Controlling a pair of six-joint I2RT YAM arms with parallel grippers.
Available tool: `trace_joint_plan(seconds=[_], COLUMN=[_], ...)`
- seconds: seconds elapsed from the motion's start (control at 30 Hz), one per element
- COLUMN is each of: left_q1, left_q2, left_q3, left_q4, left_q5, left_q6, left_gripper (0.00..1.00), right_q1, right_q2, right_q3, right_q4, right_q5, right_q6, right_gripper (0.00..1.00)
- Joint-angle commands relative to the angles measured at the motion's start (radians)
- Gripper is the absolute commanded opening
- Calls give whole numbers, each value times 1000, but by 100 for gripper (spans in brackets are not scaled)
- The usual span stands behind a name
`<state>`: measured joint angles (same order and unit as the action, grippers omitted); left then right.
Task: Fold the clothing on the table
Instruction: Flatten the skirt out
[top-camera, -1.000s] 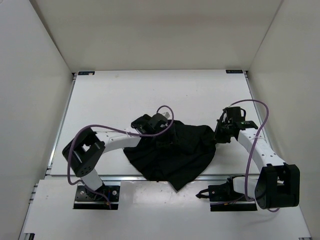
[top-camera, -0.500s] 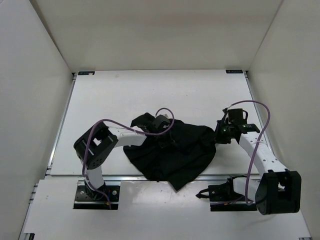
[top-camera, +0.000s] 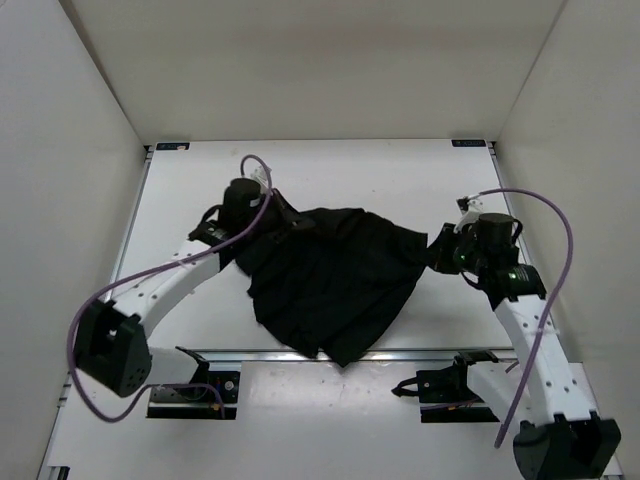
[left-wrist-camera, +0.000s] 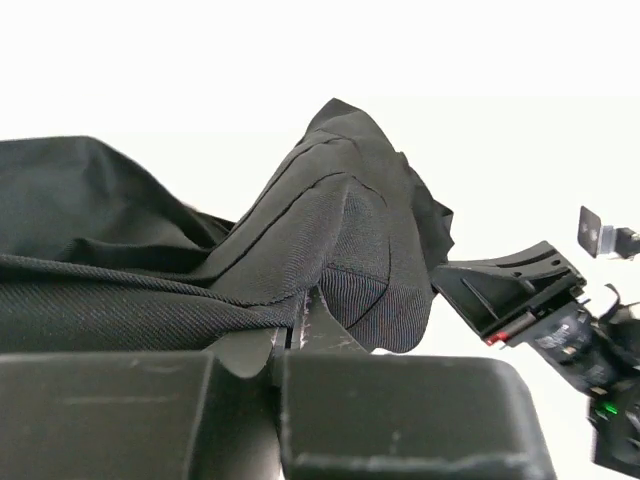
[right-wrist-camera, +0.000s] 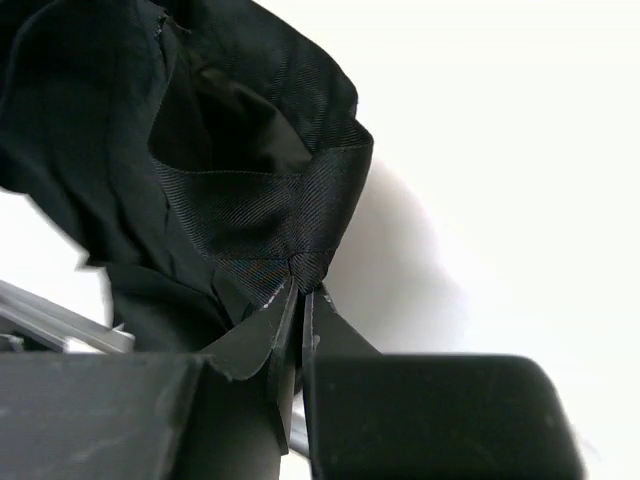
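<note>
The black clothing (top-camera: 335, 275) hangs stretched between my two grippers over the middle of the white table (top-camera: 390, 180), and its lower part drapes down to the near edge. My left gripper (top-camera: 284, 222) is shut on the garment's upper left corner. In the left wrist view its jaws (left-wrist-camera: 298, 318) pinch a fold of the clothing (left-wrist-camera: 320, 220). My right gripper (top-camera: 438, 256) is shut on the right corner. In the right wrist view a bunched hem of the clothing (right-wrist-camera: 260, 200) sits between its closed tips (right-wrist-camera: 301, 288).
A metal rail (top-camera: 240, 353) runs along the table's near edge, with both arm bases just below it. Purple cables loop off each arm. White walls close in the left, right and far sides. The right arm's head (left-wrist-camera: 520, 295) shows in the left wrist view.
My left gripper has shut on the fabric and swung up and to the far left, pulling the clothing wider. The right arm has risen, still holding its corner.
</note>
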<state>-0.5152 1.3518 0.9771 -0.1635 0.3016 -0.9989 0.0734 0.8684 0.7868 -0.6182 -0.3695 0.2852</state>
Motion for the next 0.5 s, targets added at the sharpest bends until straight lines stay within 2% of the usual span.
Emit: trace_joint_plan(seconds=[0.0, 0.2, 0.27, 0.37, 0.47], left_q1=[56, 194, 222, 207, 241], left_q2=[-131, -414, -453, -450, -393], left_q3=[84, 40, 12, 15, 14], left_q4=[-91, -140, -139, -124, -24], left_q5=[108, 159, 169, 186, 206], left_q6=[60, 11, -3, -12, -38], left_gripper=[0, 0, 0, 0, 0], right_q1=[-18, -129, -179, -195, -161], right_q2=[-141, -265, -275, -224, -146], right_q3=[87, 202, 230, 227, 206], right_q4=[135, 170, 182, 241, 389], right_q5=[-98, -212, -265, -341, -348], right_q6=[0, 18, 37, 95, 152], right_gripper=[0, 0, 0, 1, 0])
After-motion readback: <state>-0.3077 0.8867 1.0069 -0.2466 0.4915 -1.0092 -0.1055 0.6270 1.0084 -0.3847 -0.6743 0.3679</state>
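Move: Both hands already hold the skirt by its upper edge, the two grips some 30 cm apart. From the left hand the middle of the skirt lies about 12 cm right, 9 back and 10 below, its near hem corner 12 right, 25 back and 18 below, down by the table's front edge. From the right hand the skirt's middle is some 20 cm left, 2 back and 8 below, that hem corner 20 left, 19 back and 16 below. Keeping their pinch on the skirt, both hands swing it quickly up from the table's front edge, the right rising about 20 cm almost straight up and tilting its fingers upward by nearly 40 degrees. The left hand climbs some 16 cm while travelling about 7 cm left, away from the right hand, and 6 cm back, its fingers tipping up too, and both ease off near the top. ##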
